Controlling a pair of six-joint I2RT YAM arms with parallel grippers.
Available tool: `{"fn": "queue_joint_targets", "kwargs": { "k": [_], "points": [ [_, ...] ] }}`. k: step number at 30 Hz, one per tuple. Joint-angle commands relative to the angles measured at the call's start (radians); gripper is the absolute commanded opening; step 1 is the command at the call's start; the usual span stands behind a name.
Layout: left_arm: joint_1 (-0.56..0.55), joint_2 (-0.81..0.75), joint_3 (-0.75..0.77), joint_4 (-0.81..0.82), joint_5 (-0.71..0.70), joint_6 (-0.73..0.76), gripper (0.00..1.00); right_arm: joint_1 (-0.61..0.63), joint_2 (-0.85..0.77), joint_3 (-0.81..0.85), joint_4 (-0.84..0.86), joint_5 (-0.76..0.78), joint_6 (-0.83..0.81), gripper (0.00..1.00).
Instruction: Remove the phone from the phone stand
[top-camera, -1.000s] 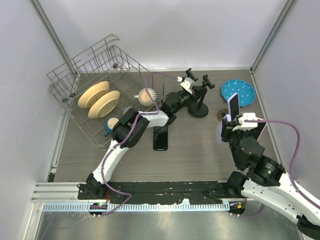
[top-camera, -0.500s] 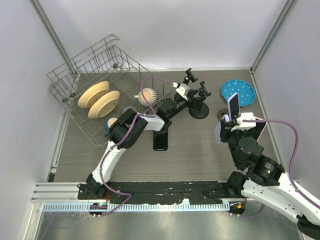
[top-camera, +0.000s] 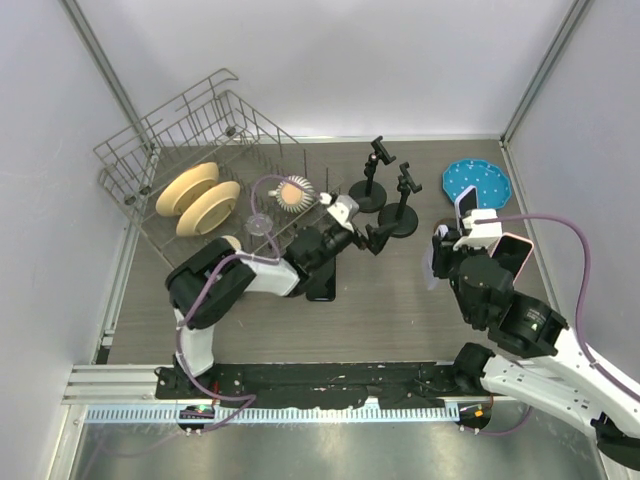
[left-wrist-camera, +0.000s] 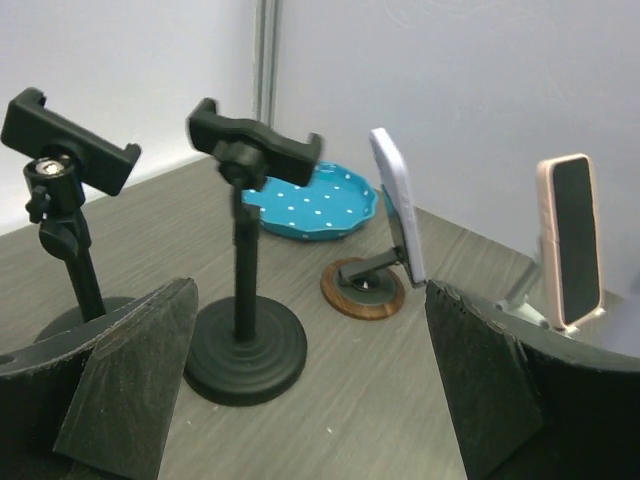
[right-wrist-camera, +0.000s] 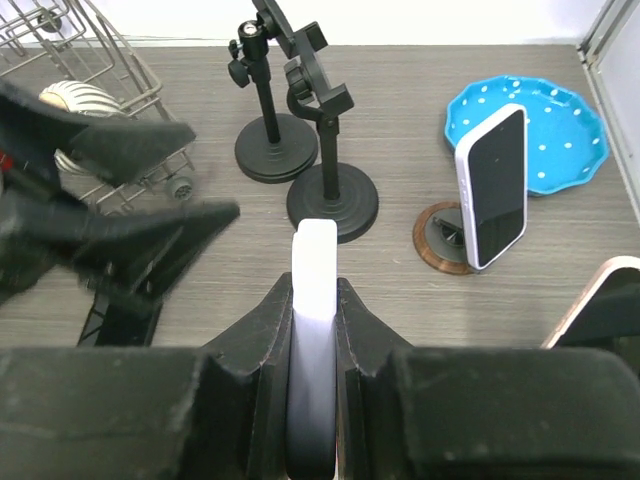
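My right gripper (right-wrist-camera: 313, 330) is shut on a white phone (right-wrist-camera: 314, 262), held edge-on above the table; it also shows in the top view (top-camera: 437, 262). A lavender phone (right-wrist-camera: 492, 187) leans upright on a small stand with a round wooden base (right-wrist-camera: 440, 240), just behind the right gripper (top-camera: 465, 210). A pink-cased phone (left-wrist-camera: 572, 240) stands at the right. My left gripper (top-camera: 372, 236) is open and empty, low over the table, facing two black clamp stands (left-wrist-camera: 245, 340) (left-wrist-camera: 70, 250) with empty clamps.
A black phone (top-camera: 321, 282) lies flat under the left arm. A blue dotted plate (top-camera: 476, 183) sits at the back right. A wire dish rack (top-camera: 190, 170) with bowls stands at the back left. Walls close in on both sides.
My left gripper has drawn back from the black clamp stands toward the near left and now sits open in front of them. The right gripper has barely moved with the white phone.
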Motion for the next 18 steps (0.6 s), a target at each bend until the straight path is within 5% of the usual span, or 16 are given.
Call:
{"fn": "queue_joint_targets", "kwargs": {
  "k": [1,11,18],
  "points": [
    [-0.145,-0.178,-0.147,0.149,-0.179,0.256,1.00,0.006,0.061,0.098,-0.038,0.018,0.162,0.01],
    [-0.422,-0.325,-0.244,0.049,-0.455,0.564,1.00,0.006,0.193,0.112,-0.068,-0.012,0.389,0.01],
    [-0.532,-0.291,-0.183,-0.021,-0.556,0.610,1.00,0.006,0.177,0.078,-0.038,-0.034,0.467,0.01]
  ]
}}
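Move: The phone, held on edge by the right fingers, is about 11 cm to the left hand's right and 6 cm back, near its height. From the left hand, the nearer empty stand is some 12 cm ahead and 7 cm right, the other about 18 cm ahead and 1 cm right, their middles 8 cm lower. The left gripper is roughly 12 cm left of the right hand, 5 cm ahead and 5 cm lower. Left hand, still open, pulls back 16 cm from the stands; right keeps the phone, bringing it 5 cm left and down. ##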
